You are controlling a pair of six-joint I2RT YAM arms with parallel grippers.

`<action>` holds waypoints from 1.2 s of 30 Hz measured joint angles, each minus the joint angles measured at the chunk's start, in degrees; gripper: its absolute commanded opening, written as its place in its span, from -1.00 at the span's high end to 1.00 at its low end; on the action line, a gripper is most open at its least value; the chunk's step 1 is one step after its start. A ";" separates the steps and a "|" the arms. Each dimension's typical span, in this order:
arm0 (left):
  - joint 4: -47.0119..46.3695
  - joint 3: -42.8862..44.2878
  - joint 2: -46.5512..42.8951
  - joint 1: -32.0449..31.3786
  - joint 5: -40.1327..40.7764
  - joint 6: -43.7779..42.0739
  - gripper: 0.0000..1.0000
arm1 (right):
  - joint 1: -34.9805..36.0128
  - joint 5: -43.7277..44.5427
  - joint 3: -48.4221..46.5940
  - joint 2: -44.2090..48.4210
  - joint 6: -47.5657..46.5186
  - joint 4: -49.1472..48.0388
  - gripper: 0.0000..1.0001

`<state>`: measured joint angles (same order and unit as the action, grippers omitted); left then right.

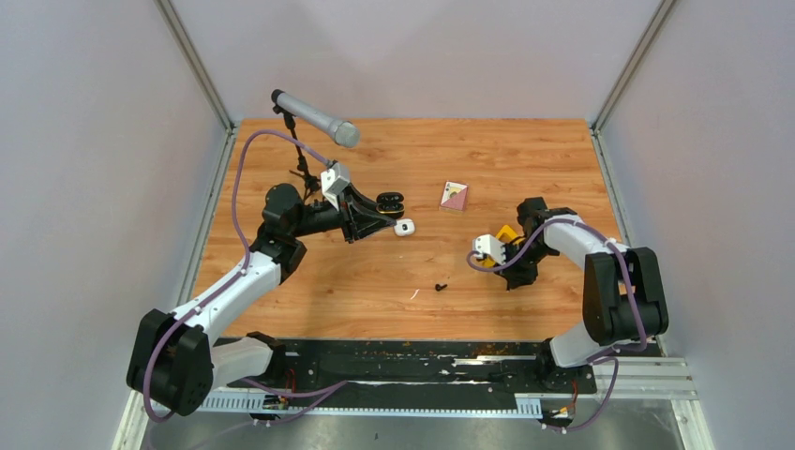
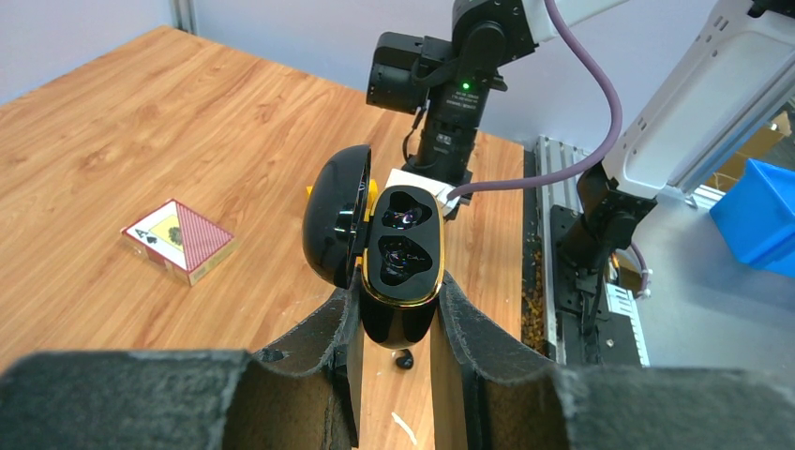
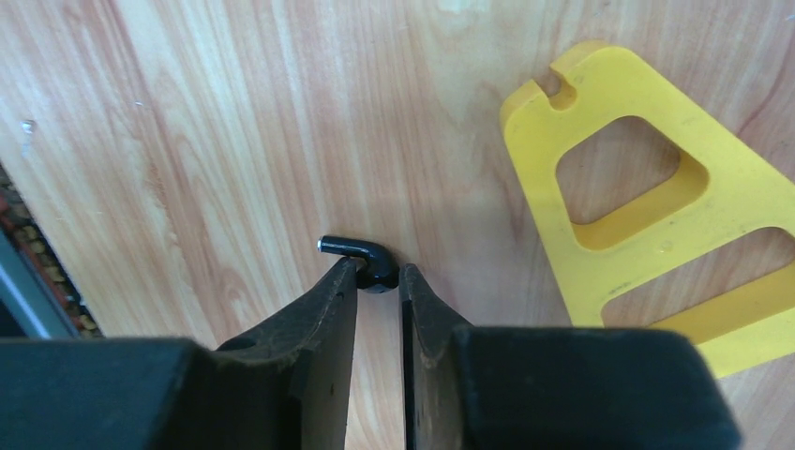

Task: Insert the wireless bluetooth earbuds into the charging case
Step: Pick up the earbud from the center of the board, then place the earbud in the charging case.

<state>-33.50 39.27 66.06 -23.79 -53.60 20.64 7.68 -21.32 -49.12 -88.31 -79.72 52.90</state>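
My left gripper (image 2: pixel 401 295) is shut on a black charging case (image 2: pixel 401 262) with a gold rim. It holds the case above the table with the lid swung open, and both sockets look dark. From above, the case (image 1: pixel 389 202) is at the centre left. One black earbud (image 2: pixel 404 359) lies loose on the wood below it, also visible in the top view (image 1: pixel 441 286). My right gripper (image 3: pixel 380 272) is down at the table, its fingertips pinching the head of another black earbud (image 3: pixel 367 262), whose stem points to the front. In the top view this gripper (image 1: pixel 514 277) hides that earbud.
A yellow cut-out piece (image 3: pixel 637 197) lies just behind the right gripper's fingers. A card box (image 1: pixel 455 195) sits mid-table and a small white oval object (image 1: pixel 404 227) lies near the case. A thin white sliver (image 1: pixel 413 294) lies by the loose earbud. A microphone (image 1: pixel 314 117) on a stand is at the back left.
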 measured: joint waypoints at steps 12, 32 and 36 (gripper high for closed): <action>-0.13 -1.64 0.42 0.00 0.17 -0.20 1.00 | -0.22 -5.51 -3.61 9.05 5.51 6.10 1.00; -5.77 -2.49 7.54 -7.98 8.11 0.37 1.00 | 28.68 6.64 -36.33 22.91 25.53 -6.36 1.00; -5.77 -0.44 8.81 -8.72 11.15 1.97 1.00 | 32.98 12.04 -35.54 21.49 23.74 -8.74 1.00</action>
<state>-39.27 38.83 74.87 -32.51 -42.46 22.61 40.66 -9.28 -84.66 -66.83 -55.99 44.16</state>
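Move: The right hand already pinches a black earbud just over the table; the open black case in the left hand lies about 29 cm to its left, 3 cm ahead and some 27 cm higher. The yellow triangle is 10 cm straight ahead of the right hand, the other black earbud 18 cm left and 1 cm back, the white case 27 cm left and 15 cm ahead. From the left hand, the pinched earbud is 31 cm right, 2 cm back and 26 cm below. Keeping its pinch on the black earbud, the right hand lifts it off the table, slowly for the first few centimetres and then in a fast sweep up and leftward towards the open black case, rising some 34 cm in all and going about 17 cm left, while the wrist tips the down-pointing fingers up by roughly 50 degrees towards forward and left. The left hand keeps its grip on the case, sinking a few centimetres first and then also shifting about 4 cm right to meet the earbud. ##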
